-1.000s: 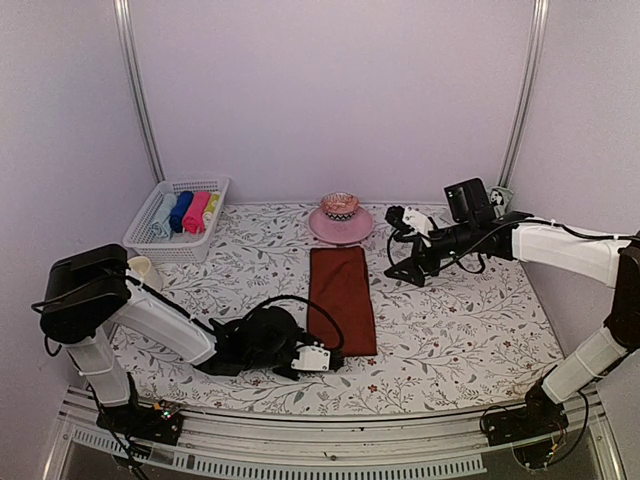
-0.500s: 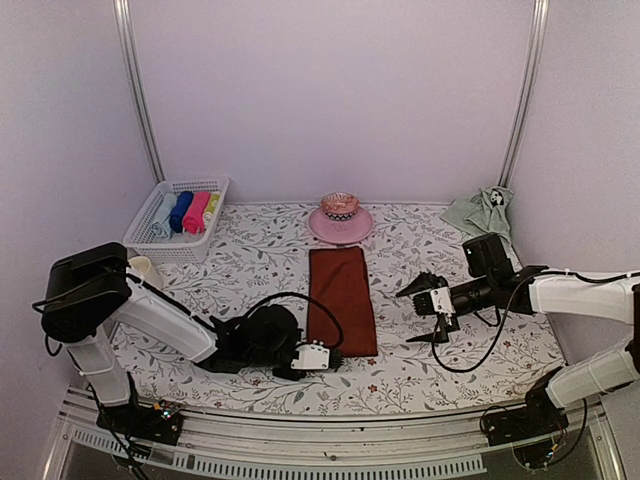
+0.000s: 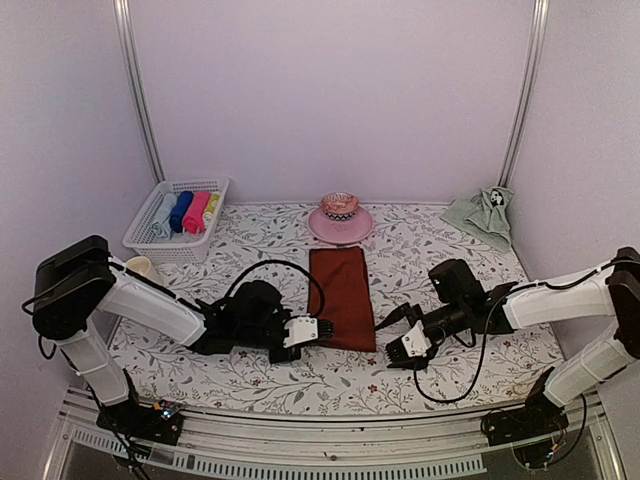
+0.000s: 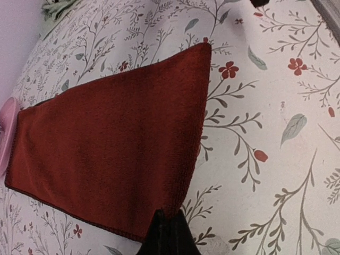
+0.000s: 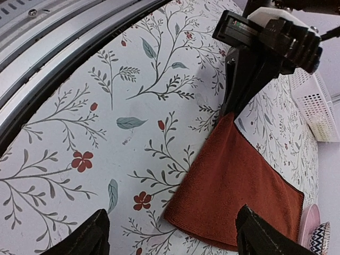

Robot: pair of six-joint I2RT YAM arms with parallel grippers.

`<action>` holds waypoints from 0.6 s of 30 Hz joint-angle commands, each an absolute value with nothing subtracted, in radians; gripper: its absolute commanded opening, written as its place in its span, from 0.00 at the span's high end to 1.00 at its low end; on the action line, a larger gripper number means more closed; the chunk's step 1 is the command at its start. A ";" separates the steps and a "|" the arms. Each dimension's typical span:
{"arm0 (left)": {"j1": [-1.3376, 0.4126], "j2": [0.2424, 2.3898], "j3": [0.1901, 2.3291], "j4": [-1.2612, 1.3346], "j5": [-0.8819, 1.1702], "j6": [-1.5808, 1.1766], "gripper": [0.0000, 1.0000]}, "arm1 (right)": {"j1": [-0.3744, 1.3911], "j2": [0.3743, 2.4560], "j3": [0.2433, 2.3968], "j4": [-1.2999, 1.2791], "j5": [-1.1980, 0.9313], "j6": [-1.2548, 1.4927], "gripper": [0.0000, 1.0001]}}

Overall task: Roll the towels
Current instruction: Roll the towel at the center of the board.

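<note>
The dark red-brown towel point(image 3: 342, 290) lies flat and lengthwise on the floral table cover. My left gripper point(image 3: 320, 329) is shut on its near left corner; in the left wrist view the black fingertips point(image 4: 169, 234) pinch the towel point(image 4: 117, 154) at its edge. My right gripper point(image 3: 392, 338) stands open, low over the cover just right of the near right corner. In the right wrist view that corner of the towel point(image 5: 239, 180) lies between the spread fingers point(image 5: 85, 239). The pale sage green towel point(image 3: 485, 212) lies crumpled at the back right.
A white basket point(image 3: 150, 242) with several rolled coloured towels stands at the back left. A pink plate point(image 3: 325, 233) carrying a patterned bowl sits behind the red-brown towel. A pale cup point(image 3: 140, 268) stands by the left arm. The metal rail point(image 3: 320, 440) runs along the front.
My right arm swung from the back right down to the towel's near right corner, leaving the green towel behind. My left gripper shut on the near left corner.
</note>
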State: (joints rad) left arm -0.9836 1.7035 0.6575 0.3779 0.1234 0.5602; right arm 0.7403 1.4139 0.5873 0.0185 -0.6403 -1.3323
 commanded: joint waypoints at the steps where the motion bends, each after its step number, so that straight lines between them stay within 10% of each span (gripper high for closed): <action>1: -0.964 1.694 0.666 0.369 0.179 0.517 1.00 | 0.800 1.487 0.588 0.119 -0.506 -1.294 0.20; 14: -0.949 1.712 0.678 0.355 0.201 0.499 1.00 | 0.921 1.642 0.586 0.330 -0.216 -1.175 0.34; 18: -0.946 1.715 0.678 0.354 0.201 0.499 1.00 | 0.930 1.658 0.597 0.342 -0.182 -1.157 0.55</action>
State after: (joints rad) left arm -0.9630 1.7039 0.6617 0.3695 0.1810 0.5098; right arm 0.9192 1.6348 0.5877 0.2989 -0.2600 -1.1957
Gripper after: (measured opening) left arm 0.018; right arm 0.548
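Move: The near right corner of the red towel lies roughly 3 cm to the right hand's left, 2 cm ahead and 6 cm below. The left gripper, pinching the near left corner, is about 12 cm to the right hand's left, 3 cm farther out and 4 cm lower; the pink plate lies some 40 cm ahead and 9 cm left. From the left hand, that free corner is about 9 cm to its right, 2 cm back and 3 cm below. Downward, with a leftward drift and a little forward near the end, the right hand sinks about 5 cm onto the towel's free near corner, swinging some 10 degrees clockwise as its wide fingers narrow to around half open, astride the near edge. The left hand stays in place, still pinching the other near corner. ##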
